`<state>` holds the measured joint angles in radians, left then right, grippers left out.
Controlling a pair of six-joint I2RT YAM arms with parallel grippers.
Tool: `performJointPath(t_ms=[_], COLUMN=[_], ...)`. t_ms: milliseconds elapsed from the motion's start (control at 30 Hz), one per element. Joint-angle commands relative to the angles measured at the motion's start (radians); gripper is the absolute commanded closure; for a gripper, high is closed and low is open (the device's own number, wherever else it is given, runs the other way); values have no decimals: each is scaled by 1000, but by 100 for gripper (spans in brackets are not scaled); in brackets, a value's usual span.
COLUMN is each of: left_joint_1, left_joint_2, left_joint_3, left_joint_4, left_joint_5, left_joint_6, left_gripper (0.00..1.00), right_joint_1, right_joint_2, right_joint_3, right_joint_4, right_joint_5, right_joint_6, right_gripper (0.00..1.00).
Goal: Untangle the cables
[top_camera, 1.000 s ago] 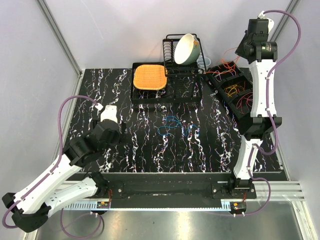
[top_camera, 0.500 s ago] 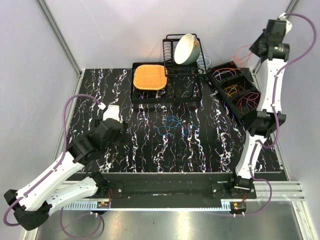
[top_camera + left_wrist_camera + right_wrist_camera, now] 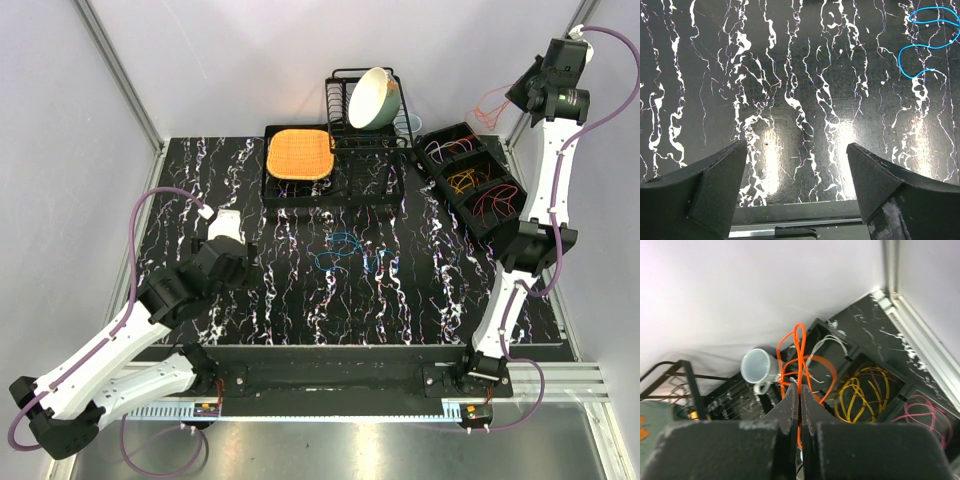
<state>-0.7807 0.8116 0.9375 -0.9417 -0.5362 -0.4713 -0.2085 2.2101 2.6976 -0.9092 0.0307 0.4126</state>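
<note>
A thin blue cable lies loosely tangled on the middle of the black marbled table. A loop of the blue cable shows at the top right of the left wrist view. My left gripper hangs open over bare table near the front left, holding nothing. My right gripper is raised high at the back right, shut on an orange cable that hangs in loops above the black divided bin. Yellow cables and pink cables lie in the bin's compartments.
A wire dish rack with a tilted cream bowl stands at the back. An orange mat lies on a black tray beside it. A pale cup sits between rack and bin. Walls close in at the right.
My right arm has swung up and back to the right, lifting the orange cable out of the bin. The left arm has shifted only slightly.
</note>
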Motion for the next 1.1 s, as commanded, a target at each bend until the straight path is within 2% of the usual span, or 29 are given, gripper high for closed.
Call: performJointPath(t_ms=[0,733,1067], left_joint_1=[6,31,44], left_joint_2=[-8,18,21], left_joint_3=[-5,-3,-2], left_joint_4=[32,35,38], left_joint_5=[-34,-28,-19], left_joint_6=[-4,-1,3], left_gripper=[16,16,17], right_joint_1=[6,6,6], right_joint_2=[-7,134,191], right_joint_3=[8,34,-10], right_joint_4=[84,266,346], right_joint_5=[-77,-176,-228], right_joint_6=[31,83,83], right_gripper=[100,100,100])
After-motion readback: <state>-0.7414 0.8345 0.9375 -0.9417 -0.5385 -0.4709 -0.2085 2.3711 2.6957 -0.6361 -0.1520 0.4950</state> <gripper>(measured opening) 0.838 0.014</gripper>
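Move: Below and to the left of the right hand, which holds the orange cable up, the compartment with the white cable lies some 8 cm left, 4 cm farther out and 33 cm down. The yellow cable's compartment is about 5 cm back and 4 cm left of the hand, the pink cable's about 13 cm back and 1 cm right, both equally low; the mug is roughly 20 cm left and 5 cm out. From the left hand, the white cable's compartment lies about 41 cm ahead and 54 cm right. Reaching on towards the back wall with the orange cable still pinched in its shut fingers, the right hand goes about 7 cm forward and drifts some 2 cm left. It rises a centimetre at first, then sinks about 4 cm and levels off, the wrist tipping its fingers up and turning counter-clockwise by under 10 degrees each. ##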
